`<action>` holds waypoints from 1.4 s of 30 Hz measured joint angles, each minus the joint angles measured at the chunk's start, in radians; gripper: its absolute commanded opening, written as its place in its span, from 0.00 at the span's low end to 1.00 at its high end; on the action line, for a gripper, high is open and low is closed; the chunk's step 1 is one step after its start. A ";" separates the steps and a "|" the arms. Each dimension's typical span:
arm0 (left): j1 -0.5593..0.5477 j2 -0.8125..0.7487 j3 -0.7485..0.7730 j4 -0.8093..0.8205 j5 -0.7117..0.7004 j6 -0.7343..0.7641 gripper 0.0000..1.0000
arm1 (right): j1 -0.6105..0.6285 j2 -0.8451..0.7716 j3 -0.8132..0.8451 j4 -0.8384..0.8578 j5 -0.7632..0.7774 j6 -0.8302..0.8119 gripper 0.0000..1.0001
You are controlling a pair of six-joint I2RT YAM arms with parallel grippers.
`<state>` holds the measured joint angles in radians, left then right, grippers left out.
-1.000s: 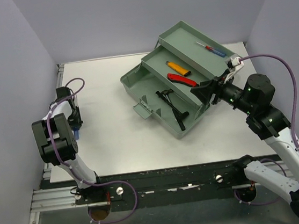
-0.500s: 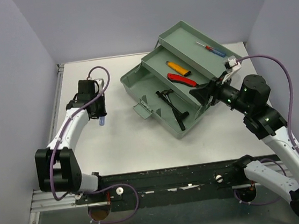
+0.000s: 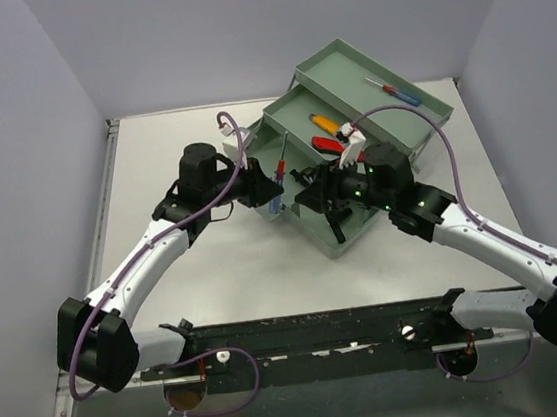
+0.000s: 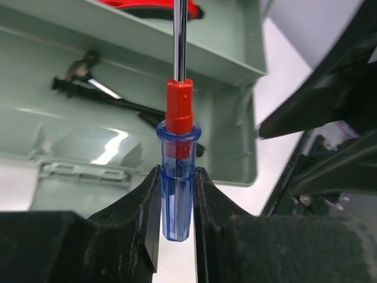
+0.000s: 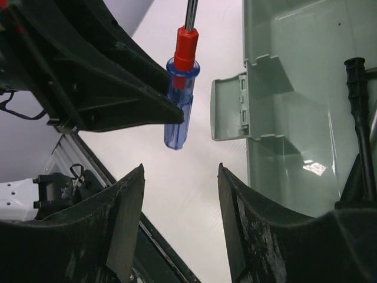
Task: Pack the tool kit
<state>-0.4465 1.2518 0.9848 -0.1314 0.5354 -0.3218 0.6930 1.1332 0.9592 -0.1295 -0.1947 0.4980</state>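
Note:
My left gripper (image 3: 270, 195) is shut on the blue handle of a screwdriver (image 3: 277, 203) with a red collar. It holds it in the air at the left front of the open green toolbox (image 3: 251, 157), shaft pointing toward the box. In the left wrist view the handle (image 4: 177, 177) is clamped between both fingers, over the box wall (image 4: 235, 112). My right gripper (image 3: 305, 201) is open and empty over the box's front, facing the left gripper. In the right wrist view the screwdriver (image 5: 179, 100) hangs just beyond my open gripper (image 5: 181, 171).
The upper tray holds a yellow-orange cutter (image 3: 327, 124) and a red utility knife. A second red and blue screwdriver (image 3: 393, 91) lies in the lid. A black tool (image 4: 112, 97) lies in the lower compartment. The box latch flap (image 5: 230, 106) sticks out at the front.
My left arm has swung from the far left of the table to the toolbox, carrying the screwdriver. My right arm has moved left from the box's right side to meet it.

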 measured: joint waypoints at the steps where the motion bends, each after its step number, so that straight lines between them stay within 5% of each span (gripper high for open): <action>1: -0.008 0.011 0.001 0.035 0.042 -0.020 0.00 | 0.017 0.022 0.007 0.003 0.016 0.004 0.61; 19: -0.071 -0.008 -0.039 0.153 0.196 -0.111 0.00 | 0.061 0.047 0.032 0.143 0.243 0.044 0.57; 27: -0.079 -0.024 -0.039 0.150 0.199 -0.109 0.00 | 0.072 0.100 0.054 0.171 0.230 0.068 0.41; 29: -0.080 -0.024 -0.039 0.149 0.200 -0.109 0.00 | 0.074 0.105 0.054 0.177 0.226 0.071 0.31; 32: -0.080 -0.023 -0.039 0.148 0.200 -0.109 0.00 | 0.079 0.107 0.054 0.189 0.216 0.076 0.04; 34: -0.081 -0.021 -0.039 0.146 0.205 -0.106 0.19 | 0.080 0.109 0.055 0.192 0.211 0.074 0.01; 36: -0.079 -0.019 -0.037 0.144 0.206 -0.101 0.66 | 0.080 0.109 0.056 0.189 0.208 0.071 0.01; 38: -0.080 -0.010 -0.023 0.124 0.206 -0.076 0.94 | 0.080 0.109 0.060 0.180 0.214 0.046 0.01; 42: -0.085 -0.016 0.013 0.032 0.154 -0.008 0.99 | 0.082 0.103 0.144 0.054 0.280 -0.118 0.01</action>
<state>-0.5316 1.2354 0.9977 -0.0998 0.6895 -0.3298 0.7753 1.2358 1.1030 -0.0757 0.0853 0.3801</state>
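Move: The screwdriver stands tip-up and leaning forward in the left gripper, its middle about 4 cm ahead of and 2 cm above that hand. From the right gripper it is some 8 cm forward, 6 cm left and about level. The right gripper waits roughly 7 cm to the left hand's right, 4 cm back, 3 cm higher. Hammers lie 8 cm ahead, 3 cm right and 24 cm below the right hand; the box clasp is 3 cm ahead, 3 cm left and 17 cm below the left. Bring the left gripper, still pinching the screwdriver's handle, about 5 cm back and 4 cm right, slightly up, turning some 15 degrees clockwise, then hold still. Reach the open right gripper about 4 cm forward and 3 cm up, then leftward to the screwdriver, and shut its fingers around the red collar. Then open the left fingers wide and start easing the right hand back rightward and up. ##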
